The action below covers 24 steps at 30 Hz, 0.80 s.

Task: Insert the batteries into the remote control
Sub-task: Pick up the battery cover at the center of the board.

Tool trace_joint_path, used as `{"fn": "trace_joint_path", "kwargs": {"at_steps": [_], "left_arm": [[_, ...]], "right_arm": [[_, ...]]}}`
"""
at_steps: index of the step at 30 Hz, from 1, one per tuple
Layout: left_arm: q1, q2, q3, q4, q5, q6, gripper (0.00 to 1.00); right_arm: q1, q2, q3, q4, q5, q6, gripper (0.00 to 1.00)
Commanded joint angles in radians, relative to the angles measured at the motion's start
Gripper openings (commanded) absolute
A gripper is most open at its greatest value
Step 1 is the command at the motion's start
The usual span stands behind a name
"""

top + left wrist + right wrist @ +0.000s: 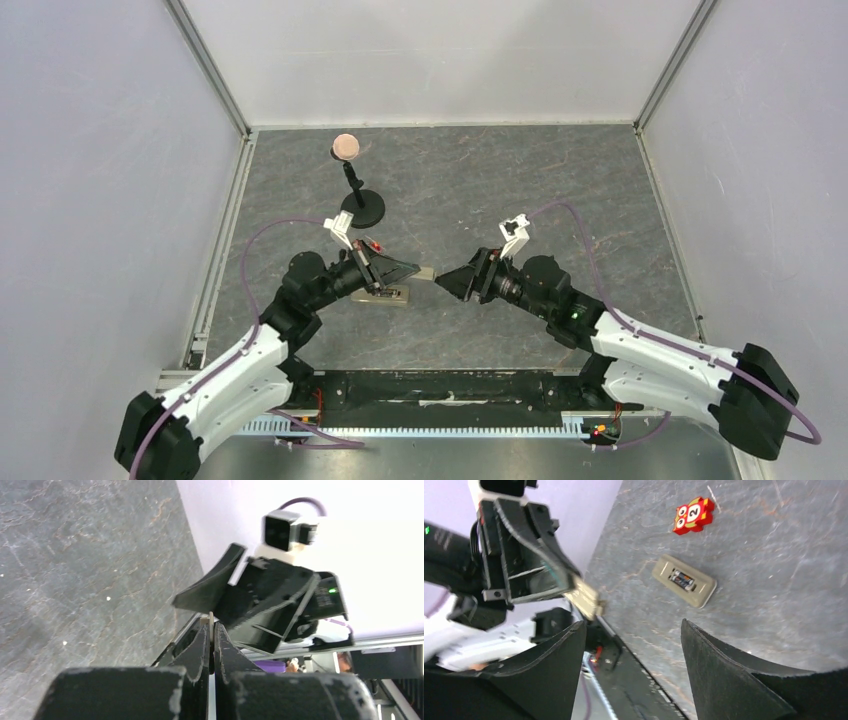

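The remote control [684, 580] lies tan back up on the table, its compartment open with dark batteries [684, 578] in it. In the top view the remote control [387, 295] sits just under my left gripper [411, 270]. That gripper is shut on a small flat beige cover piece [425, 272], held off the table. The cover [212, 617] shows edge-on between the left gripper [212, 626] tips. My right gripper [631, 623] faces it from the right, open and empty, a short gap from the cover [585, 598].
A small red square gadget [694, 515] lies beyond the remote. A black stand with a pinkish ball [346, 147] rises at the back left. Metal frame rails [215, 260] and white walls border the grey table.
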Motion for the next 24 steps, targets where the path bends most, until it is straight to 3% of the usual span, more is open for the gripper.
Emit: {"fn": "trace_joint_path", "kwargs": {"at_steps": [1,11,19,24], "left_arm": [[0.001,-0.097,-0.022,-0.042,-0.066,-0.124,0.02],[0.001,-0.113,-0.050,0.026,-0.048,-0.233,0.02],[0.001,-0.120,-0.065,0.062,-0.075,-0.287,0.02],[0.001,-0.181,-0.102,0.055,-0.130,-0.321,0.02]], "right_arm": [[0.012,0.021,-0.028,0.268,0.037,0.350,0.71],[0.036,0.103,0.021,0.374,0.011,0.389,0.69],[0.036,0.144,0.012,0.424,-0.013,0.417,0.52],[0.036,0.157,-0.018,0.491,-0.037,0.461,0.50]]}}
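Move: The left gripper holds the battery cover pinched at its fingertips; the cover's middle lies about 2 cm to that hand's right and 1 cm ahead, level with it. From the open right gripper the cover is some 5 cm to the left, 1 cm ahead and 3 cm higher. Below on the table, some 18 cm down, the remote control lies about 17 cm left and 3 cm ahead of the right hand, the owl toy about 19 cm left and 14 cm ahead. Bring the open right gripper up and to the left, about 4 cm each way, towards the battery cover's free end, swinging its fingertips up some 25 degrees and narrowing the jaws to about half open around that end without clamping. Keep the left gripper shut on the cover, easing it a centimetre or so left and up while it turns about 15 degrees. ##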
